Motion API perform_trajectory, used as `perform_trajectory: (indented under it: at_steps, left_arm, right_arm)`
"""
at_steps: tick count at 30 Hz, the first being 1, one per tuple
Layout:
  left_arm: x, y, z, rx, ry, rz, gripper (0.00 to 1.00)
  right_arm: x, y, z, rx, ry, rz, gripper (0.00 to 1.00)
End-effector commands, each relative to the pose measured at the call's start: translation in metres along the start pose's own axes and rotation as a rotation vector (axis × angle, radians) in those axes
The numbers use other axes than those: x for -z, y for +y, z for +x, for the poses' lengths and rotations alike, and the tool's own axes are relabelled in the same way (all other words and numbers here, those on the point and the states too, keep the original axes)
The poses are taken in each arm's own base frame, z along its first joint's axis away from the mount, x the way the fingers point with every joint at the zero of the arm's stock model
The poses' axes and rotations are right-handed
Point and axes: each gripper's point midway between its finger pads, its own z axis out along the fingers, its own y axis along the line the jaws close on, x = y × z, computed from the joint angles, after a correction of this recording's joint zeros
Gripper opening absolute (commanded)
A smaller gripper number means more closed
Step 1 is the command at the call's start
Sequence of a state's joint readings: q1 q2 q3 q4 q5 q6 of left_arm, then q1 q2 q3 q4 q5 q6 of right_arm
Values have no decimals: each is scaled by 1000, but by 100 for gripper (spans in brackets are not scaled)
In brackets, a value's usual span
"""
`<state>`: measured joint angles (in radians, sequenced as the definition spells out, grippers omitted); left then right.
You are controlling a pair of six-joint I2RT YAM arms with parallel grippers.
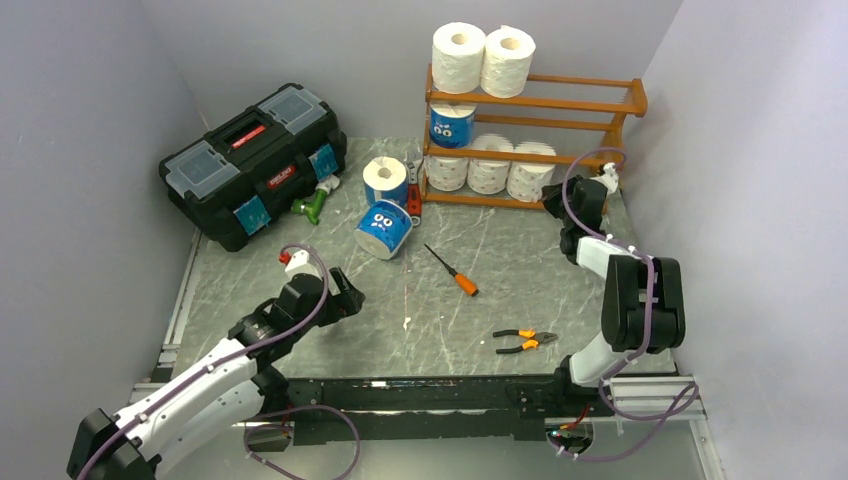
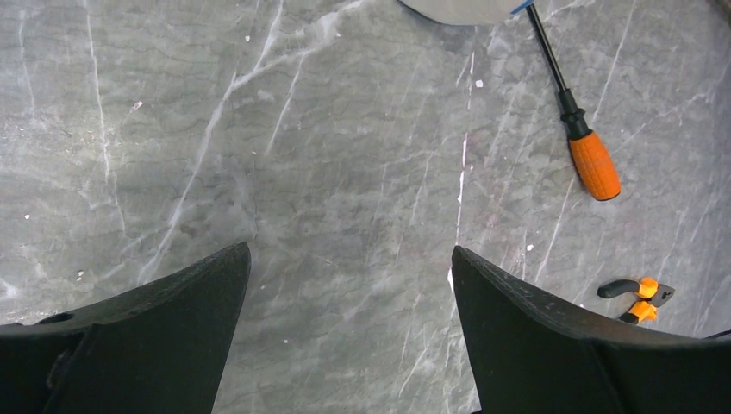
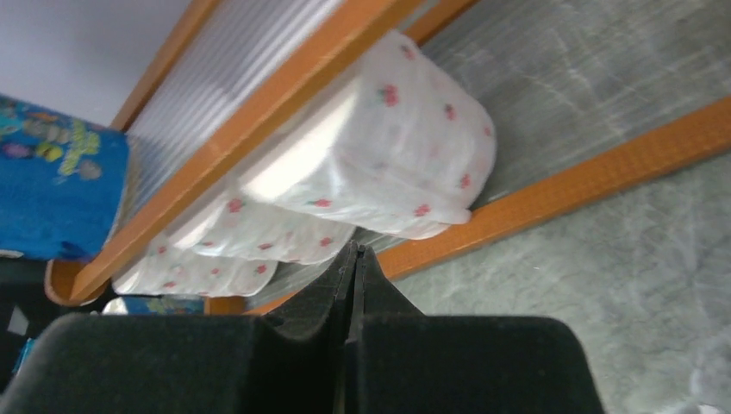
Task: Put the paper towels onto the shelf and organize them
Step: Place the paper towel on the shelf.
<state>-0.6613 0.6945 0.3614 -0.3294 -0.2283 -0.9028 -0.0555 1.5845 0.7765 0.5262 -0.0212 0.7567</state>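
The wooden shelf [image 1: 585,103] stands at the back right. Two white paper towels [image 1: 458,57] sit on its top tier, one blue roll [image 1: 452,125] on the middle tier and three white rolls [image 1: 490,172] on the bottom tier. On the table to its left, one blue roll [image 1: 385,182] stands upright and another [image 1: 384,229] lies tipped. My right gripper [image 1: 549,203] is shut and empty, just in front of the bottom tier's right end; its wrist view shows the white rolls [image 3: 379,164] close ahead of the gripper [image 3: 355,248]. My left gripper [image 1: 348,297] [image 2: 350,250] hangs open over bare table.
A black toolbox [image 1: 255,165] sits at the back left with a green tool [image 1: 312,205] beside it. An orange-handled screwdriver [image 1: 452,270] [image 2: 579,129] and pliers [image 1: 525,341] [image 2: 638,291] lie mid-table. Walls close in on three sides.
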Motion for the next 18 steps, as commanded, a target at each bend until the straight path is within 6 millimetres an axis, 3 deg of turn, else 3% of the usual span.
perform_trajectory:
  at_steps: [1,18]
  left_arm:
    - [6,-14,-13,4,-40,54,92]
    - [5,-9,-14,28,-52,27,92]
  right_arm:
    - [-8,-18,4,-63,11,11,0]
    - [-51,-18,12,-110,45,-41,0]
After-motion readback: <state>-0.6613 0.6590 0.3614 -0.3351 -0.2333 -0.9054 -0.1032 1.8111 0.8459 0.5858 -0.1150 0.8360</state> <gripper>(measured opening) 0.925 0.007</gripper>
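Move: My shut right fingers hover in front of and above the third flowered roll on the bottom shelf: its middle is about 9 cm ahead, 4 cm to the left and 7 cm lower. The second flowered roll stands some 10 cm left of it, level in depth; the shelf's right end post is about 5 cm ahead and 11 cm right of my hand. From my left hand the third roll lies roughly 34 cm ahead and 40 cm to the right. I drop my right hand about 6 cm, down to the height of the third flowered roll's near side, then turn the motion forward and ease a good 2 cm in towards it. The fingers stay shut, and the hand tips down and rolls slightly, each by about 5 degrees. I come close to the roll; contact can't be made out. ##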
